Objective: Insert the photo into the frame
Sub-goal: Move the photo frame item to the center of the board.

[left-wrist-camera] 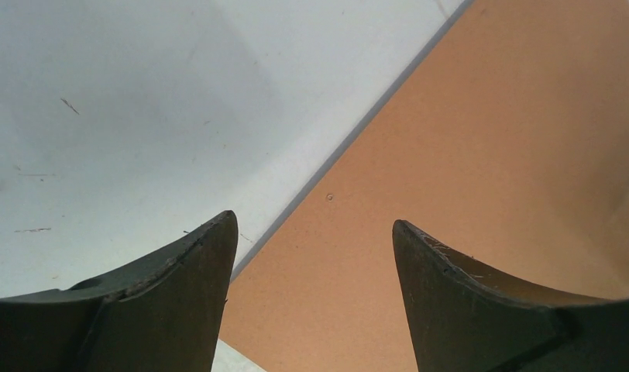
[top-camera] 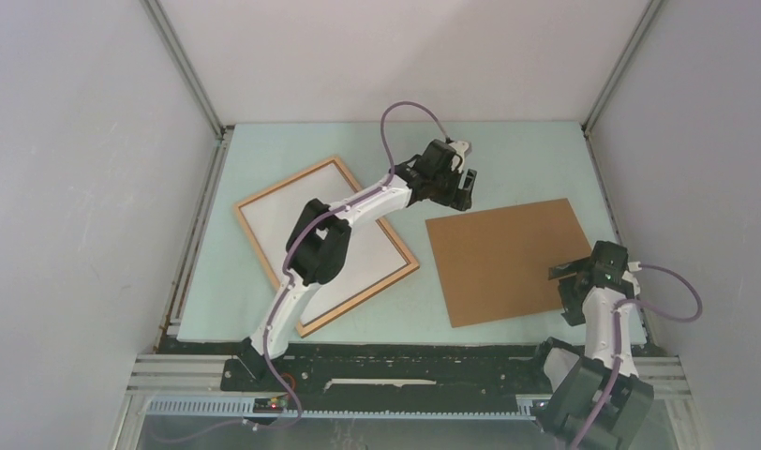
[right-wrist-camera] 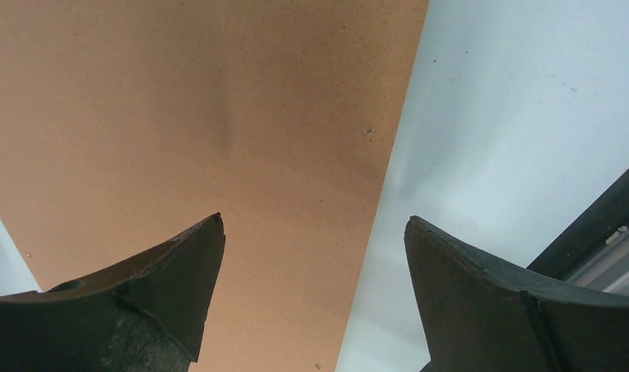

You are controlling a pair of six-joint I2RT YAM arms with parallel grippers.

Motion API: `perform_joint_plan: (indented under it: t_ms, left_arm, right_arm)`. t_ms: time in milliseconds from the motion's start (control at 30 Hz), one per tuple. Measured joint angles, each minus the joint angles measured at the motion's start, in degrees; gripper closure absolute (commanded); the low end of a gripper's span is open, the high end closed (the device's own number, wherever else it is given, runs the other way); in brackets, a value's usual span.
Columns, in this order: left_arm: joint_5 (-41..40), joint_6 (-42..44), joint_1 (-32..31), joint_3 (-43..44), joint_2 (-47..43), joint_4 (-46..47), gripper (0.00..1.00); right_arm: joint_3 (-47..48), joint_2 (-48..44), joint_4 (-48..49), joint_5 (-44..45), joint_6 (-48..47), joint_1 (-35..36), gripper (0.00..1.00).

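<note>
The thin light-wood frame (top-camera: 264,260) lies flat on the left of the table. A plain white sheet (top-camera: 283,216), which looks like the photo lying white back up, fills its inside; no picture side shows. The left arm crosses over it. My left gripper (top-camera: 463,187) is open and empty above the far left corner of the brown backing board (top-camera: 503,258); in the left wrist view (left-wrist-camera: 313,218) the board's edge (left-wrist-camera: 489,155) runs between the fingers. My right gripper (top-camera: 572,286) is open and empty over the board's right edge, as the right wrist view (right-wrist-camera: 313,217) also shows.
The pale green table top (top-camera: 508,159) is enclosed by white walls at the back and sides. The brown board also shows in the right wrist view (right-wrist-camera: 180,116). A black rail (right-wrist-camera: 598,232) runs along the table's right edge.
</note>
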Motion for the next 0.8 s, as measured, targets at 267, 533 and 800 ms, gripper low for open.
perform_joint_plan:
  t_ms: [267,533,800]
  left_arm:
    - [1.2,-3.7,0.5,3.2,4.4,-2.1,0.19]
    - [5.9,-11.1,2.8,3.2,7.0,-2.5,0.20]
    - [10.4,-15.0,4.1,-3.1,5.4,5.2,0.22]
  right_arm:
    - [-0.5,5.7,3.9,-0.1,0.0,0.0,0.07]
    - [-0.5,7.8,8.2,-2.4,-2.7,0.0,0.07]
    - [1.5,13.6,13.8,-8.1,-6.2,0.1,0.07]
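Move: The brown backing board's middle lies roughly 17 cm back and 14 cm right of my left hand, some 6 cm lower; its far edge is only about 4 cm back from that hand. From my right hand the same middle is about 9 cm ahead, 12 cm left and 2 cm down, with the near edge some 3 cm back. The wooden frame's middle is about 12 cm back and 32 cm left of my left hand. With my right hand, fingers wide open, I sink 1.5 cm, then slide it about 4 cm forward, turning counter-clockwise, its nearer fingertip coming against the board's near edge by the right corner and pushing it along. My left hand drops about 5 cm to the far edge by the left corner, wrist rolling some 20 degrees, and stays there, still open. ##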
